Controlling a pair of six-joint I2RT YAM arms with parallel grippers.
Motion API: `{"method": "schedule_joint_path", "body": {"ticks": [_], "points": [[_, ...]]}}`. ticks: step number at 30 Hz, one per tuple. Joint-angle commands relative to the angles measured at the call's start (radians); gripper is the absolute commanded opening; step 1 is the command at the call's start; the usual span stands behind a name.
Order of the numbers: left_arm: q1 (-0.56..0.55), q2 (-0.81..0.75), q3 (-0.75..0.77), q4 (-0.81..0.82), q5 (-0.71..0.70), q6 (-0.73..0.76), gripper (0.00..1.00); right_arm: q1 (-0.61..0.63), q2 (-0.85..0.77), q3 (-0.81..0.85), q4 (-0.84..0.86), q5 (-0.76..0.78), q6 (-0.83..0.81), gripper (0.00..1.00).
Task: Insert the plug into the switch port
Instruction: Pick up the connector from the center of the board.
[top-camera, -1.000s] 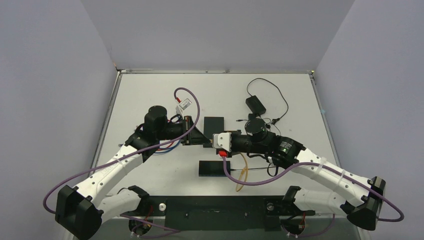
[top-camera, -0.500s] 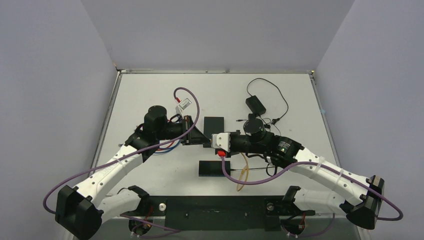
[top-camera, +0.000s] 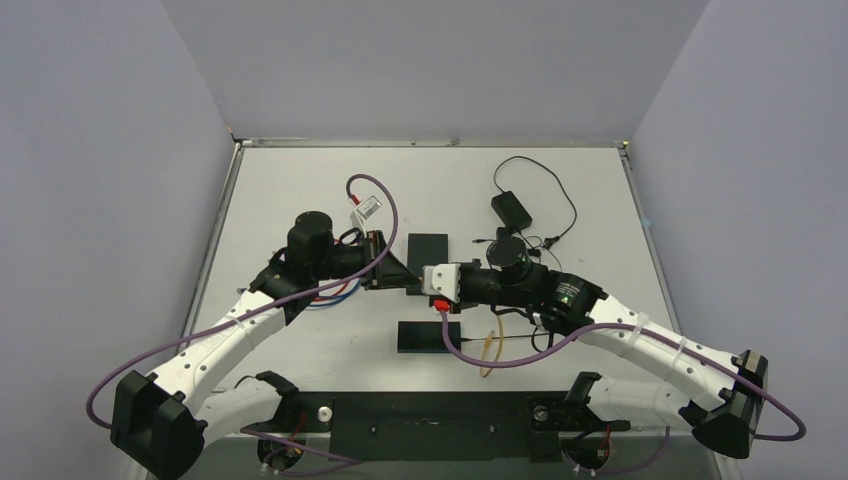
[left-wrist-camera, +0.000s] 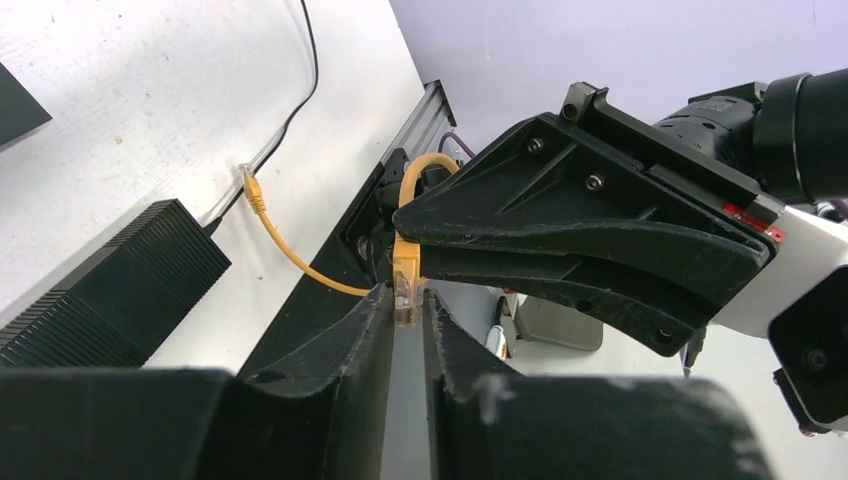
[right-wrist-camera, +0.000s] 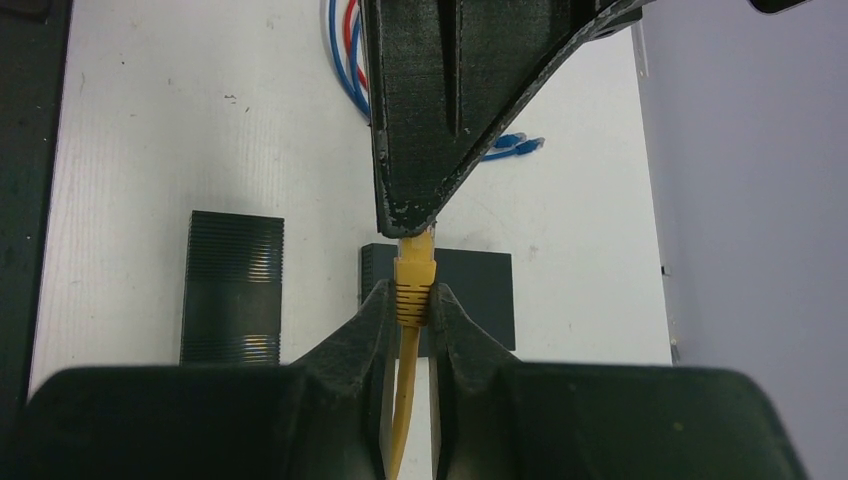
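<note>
The yellow plug (right-wrist-camera: 414, 270) hangs in mid-air above the table's middle, held from both sides. My right gripper (right-wrist-camera: 413, 295) is shut on its ribbed yellow boot, and the cable (top-camera: 488, 345) trails back under the right arm. My left gripper (left-wrist-camera: 405, 300) is shut on the plug's clear tip (left-wrist-camera: 406, 290). In the top view both grippers meet tip to tip, left gripper (top-camera: 412, 283) against right gripper (top-camera: 426, 285), which hides the plug there. Below lie a smooth black box (right-wrist-camera: 470, 290) and a ribbed black box (right-wrist-camera: 232, 287). No switch port shows on either.
Blue and red cables (top-camera: 335, 290) lie coiled under the left arm. A small black adapter (top-camera: 511, 208) with a thin black cord sits at the back right. The yellow cable's other end (left-wrist-camera: 250, 180) rests on the table. A white tagged camera is mounted on the left wrist.
The right gripper's jaws have closed onto the plug's boot. The yellow cable loop under the right arm has shifted slightly. Both arms have barely moved.
</note>
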Motion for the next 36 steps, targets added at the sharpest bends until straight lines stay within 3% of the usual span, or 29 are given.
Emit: {"method": "schedule_joint_path", "body": {"ticks": [1,4,12,20,24,36], "points": [[0.007,-0.034,0.002,0.107,0.041,-0.022,0.22,0.007,0.002,0.008,0.03,0.011,0.023,0.0],[0.011,-0.042,0.006,0.097,0.021,-0.005,0.34,0.007,-0.026,0.0,0.024,0.044,0.046,0.0],[0.015,-0.044,0.016,-0.028,-0.109,0.094,0.43,0.008,-0.151,-0.022,-0.057,0.096,0.092,0.0],[0.015,-0.014,-0.009,-0.039,-0.173,0.139,0.45,0.014,-0.301,0.047,-0.261,0.125,0.138,0.0],[0.015,0.004,-0.033,-0.026,-0.208,0.157,0.45,0.022,-0.32,0.075,-0.393,0.065,0.175,0.0],[0.015,0.141,-0.098,0.026,-0.291,0.17,0.44,0.108,-0.245,-0.106,-0.285,0.051,0.351,0.0]]}}
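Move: The connector is already pinched in the right fingers, with the left fingers still closed on its clear end, 2 cm or so to the left hand's right. From the right hand the corded switch sits about 5 cm back, laterally level and some 22 cm below. From that hand, the second black box is roughly 13 cm ahead, 0 cm sideways and equally low, and the yellow cable's other plug about 6 cm back and 14 cm right. The connector comes free of the left fingers as they open to nearly half; the right hand, keeping its pinch, carries it about 7 cm right and as far back, rising some 4 cm before sinking below its starting height near the switch's right end and rolling about 15 degrees. The left hand drops nearly 10 cm and eases 4 cm forward, its fingertips dipping and swinging forward. ##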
